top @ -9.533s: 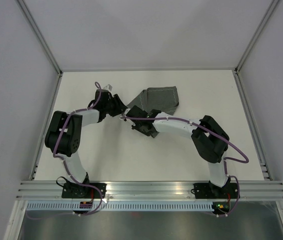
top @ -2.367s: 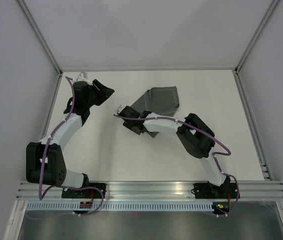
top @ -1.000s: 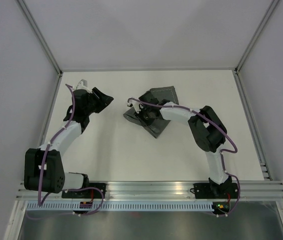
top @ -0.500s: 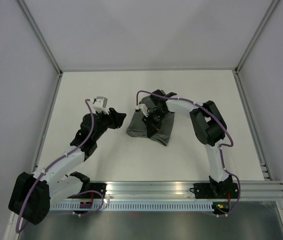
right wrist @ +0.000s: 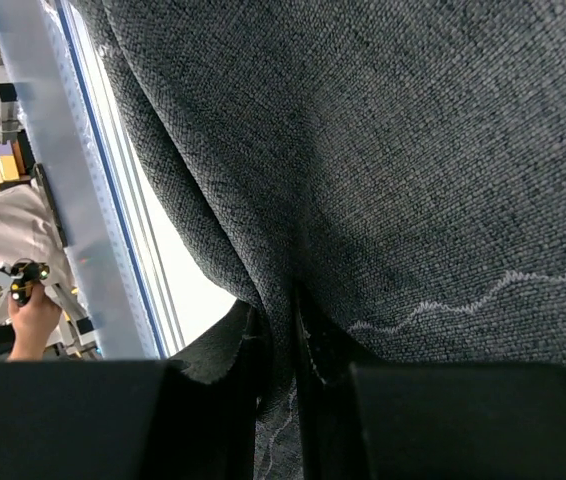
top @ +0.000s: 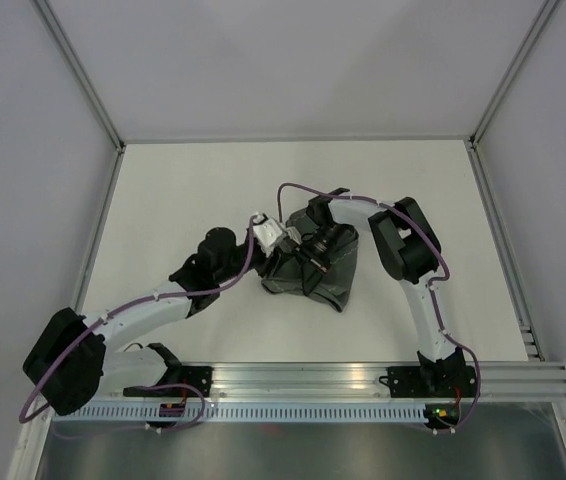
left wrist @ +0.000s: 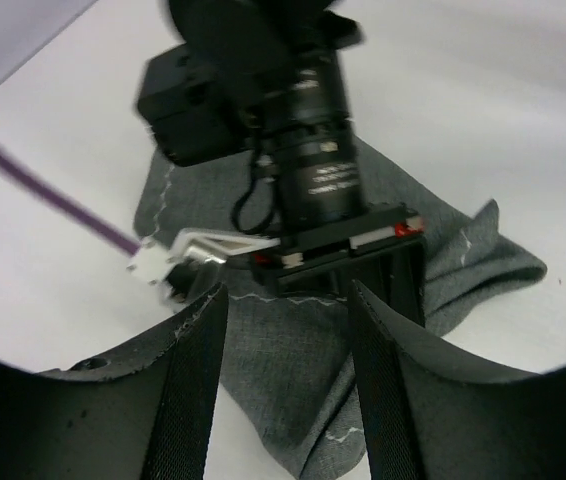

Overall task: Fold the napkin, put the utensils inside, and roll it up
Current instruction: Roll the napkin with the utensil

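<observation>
The dark grey napkin (top: pixel 335 284) lies bunched at the middle of the white table (top: pixel 193 180). My right gripper (top: pixel 306 268) comes down onto it from the far side. In the right wrist view a fold of the napkin (right wrist: pixel 413 150) is pinched in my right gripper (right wrist: pixel 283 335). My left gripper (top: pixel 278 258) reaches in from the left and stands open at the cloth's left edge. The left wrist view shows my left gripper (left wrist: pixel 285 300) with its fingers (left wrist: pixel 195 380) spread, over a napkin corner (left wrist: pixel 453 265) with the right wrist just beyond. The utensils are out of view.
An aluminium rail (top: pixel 303 375) runs along the near edge, carrying both arm bases. Grey walls with metal posts (top: pixel 98 110) close in the table on three sides. A person's hand (right wrist: pixel 25 318) shows beyond the rail in the right wrist view.
The left arm swung from just left of the cloth in to the napkin. The right gripper dragged the napkin toward the near side, and the cloth bunched up.
</observation>
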Controlling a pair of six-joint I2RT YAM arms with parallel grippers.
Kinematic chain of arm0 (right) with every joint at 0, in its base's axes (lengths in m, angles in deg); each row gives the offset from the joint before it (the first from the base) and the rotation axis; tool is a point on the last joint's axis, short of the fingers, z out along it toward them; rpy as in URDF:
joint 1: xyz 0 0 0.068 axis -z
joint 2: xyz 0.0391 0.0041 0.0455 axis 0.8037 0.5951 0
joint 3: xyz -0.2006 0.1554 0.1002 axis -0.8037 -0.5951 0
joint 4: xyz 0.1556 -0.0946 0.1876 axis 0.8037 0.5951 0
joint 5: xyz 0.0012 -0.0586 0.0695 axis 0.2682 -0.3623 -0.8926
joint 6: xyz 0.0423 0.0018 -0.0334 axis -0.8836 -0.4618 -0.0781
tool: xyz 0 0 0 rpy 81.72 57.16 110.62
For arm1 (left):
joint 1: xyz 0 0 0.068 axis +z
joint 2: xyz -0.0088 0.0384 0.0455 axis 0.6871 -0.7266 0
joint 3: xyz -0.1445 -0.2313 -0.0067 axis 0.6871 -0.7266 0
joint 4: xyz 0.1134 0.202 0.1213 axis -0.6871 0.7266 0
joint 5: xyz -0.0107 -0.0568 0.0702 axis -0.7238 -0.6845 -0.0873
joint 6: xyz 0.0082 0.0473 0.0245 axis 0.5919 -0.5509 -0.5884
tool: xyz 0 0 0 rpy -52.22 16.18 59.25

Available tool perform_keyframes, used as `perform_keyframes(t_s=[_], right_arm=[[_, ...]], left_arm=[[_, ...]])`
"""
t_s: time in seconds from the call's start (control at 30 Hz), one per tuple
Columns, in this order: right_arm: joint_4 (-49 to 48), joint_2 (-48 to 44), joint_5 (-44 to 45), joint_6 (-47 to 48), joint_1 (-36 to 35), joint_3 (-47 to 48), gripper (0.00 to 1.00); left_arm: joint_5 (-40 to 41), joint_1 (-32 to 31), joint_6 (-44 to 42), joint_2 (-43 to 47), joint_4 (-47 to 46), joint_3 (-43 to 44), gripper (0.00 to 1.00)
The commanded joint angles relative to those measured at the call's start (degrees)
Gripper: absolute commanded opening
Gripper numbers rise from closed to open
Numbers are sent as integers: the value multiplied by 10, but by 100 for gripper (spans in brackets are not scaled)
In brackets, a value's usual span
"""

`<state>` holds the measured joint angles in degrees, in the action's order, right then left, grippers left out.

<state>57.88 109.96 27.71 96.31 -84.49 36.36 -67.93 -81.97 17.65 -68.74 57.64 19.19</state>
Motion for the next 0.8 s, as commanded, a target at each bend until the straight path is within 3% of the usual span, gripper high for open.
perform_keyframes(t_s=[0.0,0.27,0.77], right_arm=[[-12,33,72,45,0,-4,3],[-23,40,78,37,2,-1,2],[-35,48,85,26,7,0,2]], left_arm=[[5,-46,-154,-28,25,27,57],[37,-93,-220,-106,117,76,57],[60,-150,-270,-179,162,98,60]])
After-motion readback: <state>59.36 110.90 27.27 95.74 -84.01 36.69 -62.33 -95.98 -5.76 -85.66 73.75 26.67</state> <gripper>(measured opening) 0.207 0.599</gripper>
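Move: The left gripper hangs over the rolled edge of the napkin. The stretch to go for, just left of the right fingertips, lies some 15 cm below it, about 5 cm back and 5 cm to its right. The right fingertips are 4 cm back and 8 cm to its right, equally low; the near-right corner lies 8 cm back and 15 cm right. From the right hand, that stretch is 3 cm to the left and 1 cm back. Bring the open left gripper down about 11 cm onto the near side of the napkin roll, drawing it back and to the right some 4 cm each way, and tip its fingers downward by about 30 degrees while swinging them clockwise, so that they come to straddle the rolled edge from above. Hold the right gripper where it is, still pinching the cloth low at the table. ##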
